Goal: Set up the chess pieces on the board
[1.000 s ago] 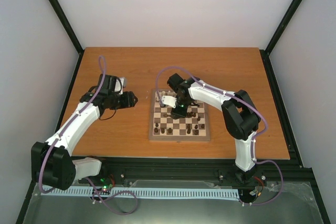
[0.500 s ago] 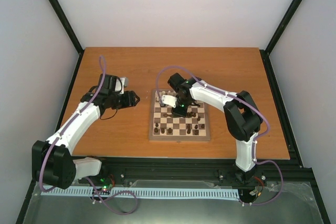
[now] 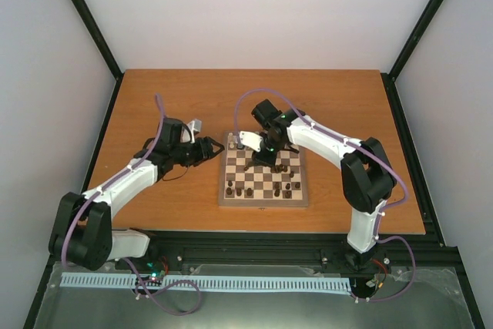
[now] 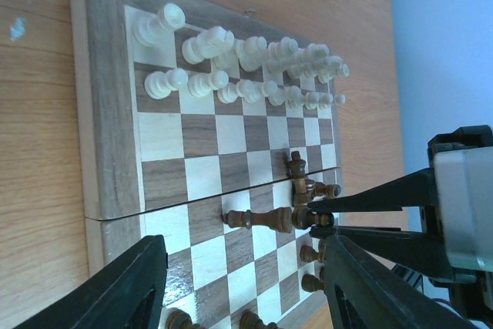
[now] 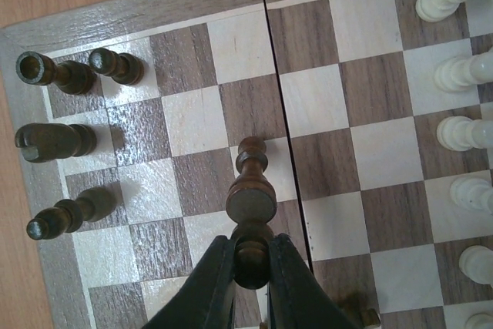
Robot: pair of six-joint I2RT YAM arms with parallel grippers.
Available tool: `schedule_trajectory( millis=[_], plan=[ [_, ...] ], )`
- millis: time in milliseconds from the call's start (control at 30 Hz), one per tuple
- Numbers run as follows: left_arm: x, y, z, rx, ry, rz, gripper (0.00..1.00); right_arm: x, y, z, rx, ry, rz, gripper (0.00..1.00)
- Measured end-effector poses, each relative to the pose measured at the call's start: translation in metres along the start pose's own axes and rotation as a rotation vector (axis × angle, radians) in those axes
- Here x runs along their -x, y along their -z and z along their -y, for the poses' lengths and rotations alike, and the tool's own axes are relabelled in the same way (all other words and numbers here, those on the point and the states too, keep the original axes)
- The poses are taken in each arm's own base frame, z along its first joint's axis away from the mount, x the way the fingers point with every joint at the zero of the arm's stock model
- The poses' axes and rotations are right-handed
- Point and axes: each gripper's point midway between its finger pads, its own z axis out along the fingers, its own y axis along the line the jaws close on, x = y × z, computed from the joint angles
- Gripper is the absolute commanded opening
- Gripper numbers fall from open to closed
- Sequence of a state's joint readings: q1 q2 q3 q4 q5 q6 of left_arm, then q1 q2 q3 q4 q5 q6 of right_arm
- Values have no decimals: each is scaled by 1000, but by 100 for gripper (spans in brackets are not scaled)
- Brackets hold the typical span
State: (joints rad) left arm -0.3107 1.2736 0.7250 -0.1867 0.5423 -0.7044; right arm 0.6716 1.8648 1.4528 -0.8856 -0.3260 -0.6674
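The board (image 3: 263, 199) lies mid-table. Cream pieces (image 4: 254, 71) stand in two rows along one side. Dark pieces (image 5: 62, 105) stand scattered along the other. My right gripper (image 5: 251, 263) is over the board (image 5: 370, 152), shut on a small upright dark piece (image 5: 252, 256). A dark piece (image 5: 251, 182) lies on its side, its base against the held one; it also shows in the left wrist view (image 4: 258, 219). My left gripper (image 3: 212, 149) is open and empty, hovering at the board's left edge (image 4: 104, 144). The right fingers (image 4: 370, 202) show in its view.
The orange-brown table (image 3: 347, 105) extends around the board. Black frame rails (image 3: 408, 144) border the table's sides. Several dark pieces (image 4: 312, 190) crowd close around the right gripper. Grey walls rise behind.
My left arm has swung right, bringing its gripper to the board's left edge. My right gripper has shifted slightly on the board and has closed.
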Motion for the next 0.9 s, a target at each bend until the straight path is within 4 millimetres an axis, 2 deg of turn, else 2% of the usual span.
schedule_trajectory(
  millis=[267,633,767,900],
  plan=[
    [-24,-23,-3,-66,-57,-32,56,8,11,-4,2,9,38,7],
    [-63,-37,26,-133,-421,18,57,24,29,-5,-1,18,104,7],
    [-63,-40,28,-114,-473,40,57,22,34,-4,-2,7,111,7],
    [-55,-33,29,-90,-486,85,58,8,44,0,-32,-16,111,8]
  ],
)
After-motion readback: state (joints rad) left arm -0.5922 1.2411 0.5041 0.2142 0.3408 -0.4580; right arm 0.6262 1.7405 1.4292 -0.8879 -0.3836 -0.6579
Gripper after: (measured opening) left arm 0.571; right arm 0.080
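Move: The lower dark piece, seemingly hanging base-to-base from the one already pinched in the right fingers, lies about 9 cm to the left hand's right, 2 cm back and 9 cm below. From the right hand it is 4 cm down and 2 cm left, level fore and aft. Standing dark pieces are 8 cm nearer than it and 3 cm left; fallen dark pieces lie 5 cm right of the right hand, 2 cm ahead, 5 cm below. The left hand swings in over the board's left edge towards the lower dark piece, about 6 cm right, then also some 4 cm back, dipping 2 cm early on, while it rolls roughly 30 degrees about its own pointing line, fingers still open and touching nothing. Meanwhile the right hand keeps its pinch on the upper dark piece and raises it steadily about 4 cm off the board, leaning over slightly, then drifts a little right at the end. ##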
